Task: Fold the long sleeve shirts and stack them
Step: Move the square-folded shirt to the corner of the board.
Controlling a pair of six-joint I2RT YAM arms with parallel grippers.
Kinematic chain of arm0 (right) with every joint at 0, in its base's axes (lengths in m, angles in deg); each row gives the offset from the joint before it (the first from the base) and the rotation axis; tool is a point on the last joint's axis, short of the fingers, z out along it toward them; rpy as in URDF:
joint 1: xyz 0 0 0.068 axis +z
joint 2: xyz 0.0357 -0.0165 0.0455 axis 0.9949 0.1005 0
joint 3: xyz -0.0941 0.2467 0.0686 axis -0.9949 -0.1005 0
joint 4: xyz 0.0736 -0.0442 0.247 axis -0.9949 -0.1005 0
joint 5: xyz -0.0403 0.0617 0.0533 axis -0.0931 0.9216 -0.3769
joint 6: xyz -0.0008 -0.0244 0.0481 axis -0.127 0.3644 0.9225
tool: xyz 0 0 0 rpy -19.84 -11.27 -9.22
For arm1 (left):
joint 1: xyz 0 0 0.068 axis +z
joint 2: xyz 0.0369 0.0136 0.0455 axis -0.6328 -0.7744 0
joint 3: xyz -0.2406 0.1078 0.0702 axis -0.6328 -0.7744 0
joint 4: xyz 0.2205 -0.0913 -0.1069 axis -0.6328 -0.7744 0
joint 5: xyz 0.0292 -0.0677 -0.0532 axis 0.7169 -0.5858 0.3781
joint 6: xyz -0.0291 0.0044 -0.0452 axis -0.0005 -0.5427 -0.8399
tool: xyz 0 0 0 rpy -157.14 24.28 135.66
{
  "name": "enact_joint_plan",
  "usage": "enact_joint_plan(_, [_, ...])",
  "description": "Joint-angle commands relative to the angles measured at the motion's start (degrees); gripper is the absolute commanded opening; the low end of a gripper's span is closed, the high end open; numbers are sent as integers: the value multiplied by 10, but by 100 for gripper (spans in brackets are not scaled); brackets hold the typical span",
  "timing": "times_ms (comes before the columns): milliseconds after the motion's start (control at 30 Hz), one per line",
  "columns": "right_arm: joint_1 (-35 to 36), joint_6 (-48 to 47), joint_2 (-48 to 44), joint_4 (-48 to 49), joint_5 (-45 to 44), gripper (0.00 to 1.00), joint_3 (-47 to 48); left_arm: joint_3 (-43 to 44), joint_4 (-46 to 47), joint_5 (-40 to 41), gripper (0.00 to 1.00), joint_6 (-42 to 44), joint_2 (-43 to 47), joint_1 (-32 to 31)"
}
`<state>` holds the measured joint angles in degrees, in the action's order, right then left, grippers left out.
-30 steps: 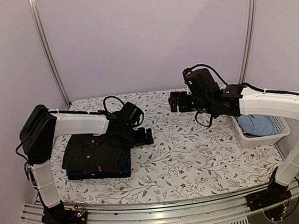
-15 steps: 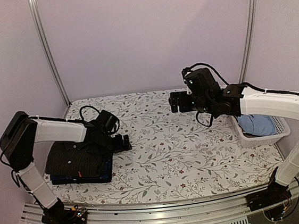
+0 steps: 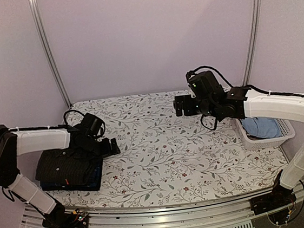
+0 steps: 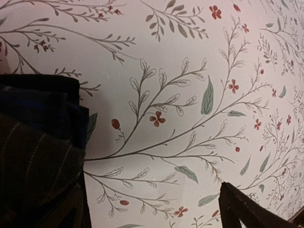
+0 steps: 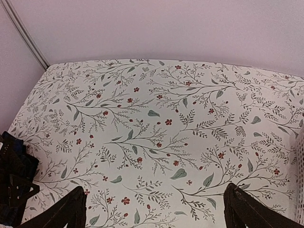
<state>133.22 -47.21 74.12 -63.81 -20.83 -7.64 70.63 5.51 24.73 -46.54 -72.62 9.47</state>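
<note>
Two folded long sleeve shirts lie stacked at the table's left side. The black pinstriped one [image 3: 65, 165] is on top and the navy one [image 3: 92, 179] shows beneath it. My left gripper [image 3: 111, 147] stands open at the stack's right edge, low over the cloth. In the left wrist view the pinstriped shirt [image 4: 33, 161] and the navy layer [image 4: 42, 109] lie against the left finger, and only bare table shows between the fingers of the left gripper [image 4: 156, 213]. My right gripper [image 3: 180, 105] hangs open and empty above the back middle of the table, as the right wrist view of that gripper [image 5: 156, 213] confirms.
A white basket [image 3: 284, 128] with blue cloth [image 3: 262, 127] in it stands at the right edge. Metal frame posts [image 3: 47, 49] rise at the back corners. The shirt stack [image 5: 12, 180] lies close to the table's left edge.
My left arm has swung to the left, and the shirt stack has slid left with it toward the table's edge. The right arm has barely moved.
</note>
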Motion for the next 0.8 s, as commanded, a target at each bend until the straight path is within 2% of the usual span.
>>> enact_joint_plan(0, [-4,5,-16,-11,-5,99,-4,24,-15,-18,100,18,20,4])
enact_joint_plan(433, [-4,13,-22,-11,-7,99,-3,137,-4,-30,100,79,47,-29])
enact_joint_plan(767, [-4,39,-64,-13,-8,99,-7,243,48,-32,100,121,9,-74])
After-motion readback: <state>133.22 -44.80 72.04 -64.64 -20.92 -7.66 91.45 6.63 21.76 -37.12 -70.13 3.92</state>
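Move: The square-folded dark shirt, already in the board's near-left area, lies with its middle some 17 cm to the left of my left hand and about 6 cm back, at nearly the same height. The blue plaid shirts lie under it, at about the same place but roughly 3 cm below my hand point. From my right hand the dark shirt is around 47 cm left, 12 cm back and 20 cm down. I draw my open left hand up and away from the right side of the stack, slowly at first and then quickly, rising about 16 cm while it swings some 9 cm to the right and 6 cm forward. As it climbs, I tip the fingers up from pointing down towards forward by over 20 degrees and turn the hand some 15 degrees clockwise. The fingers stay wide open and hold nothing. ##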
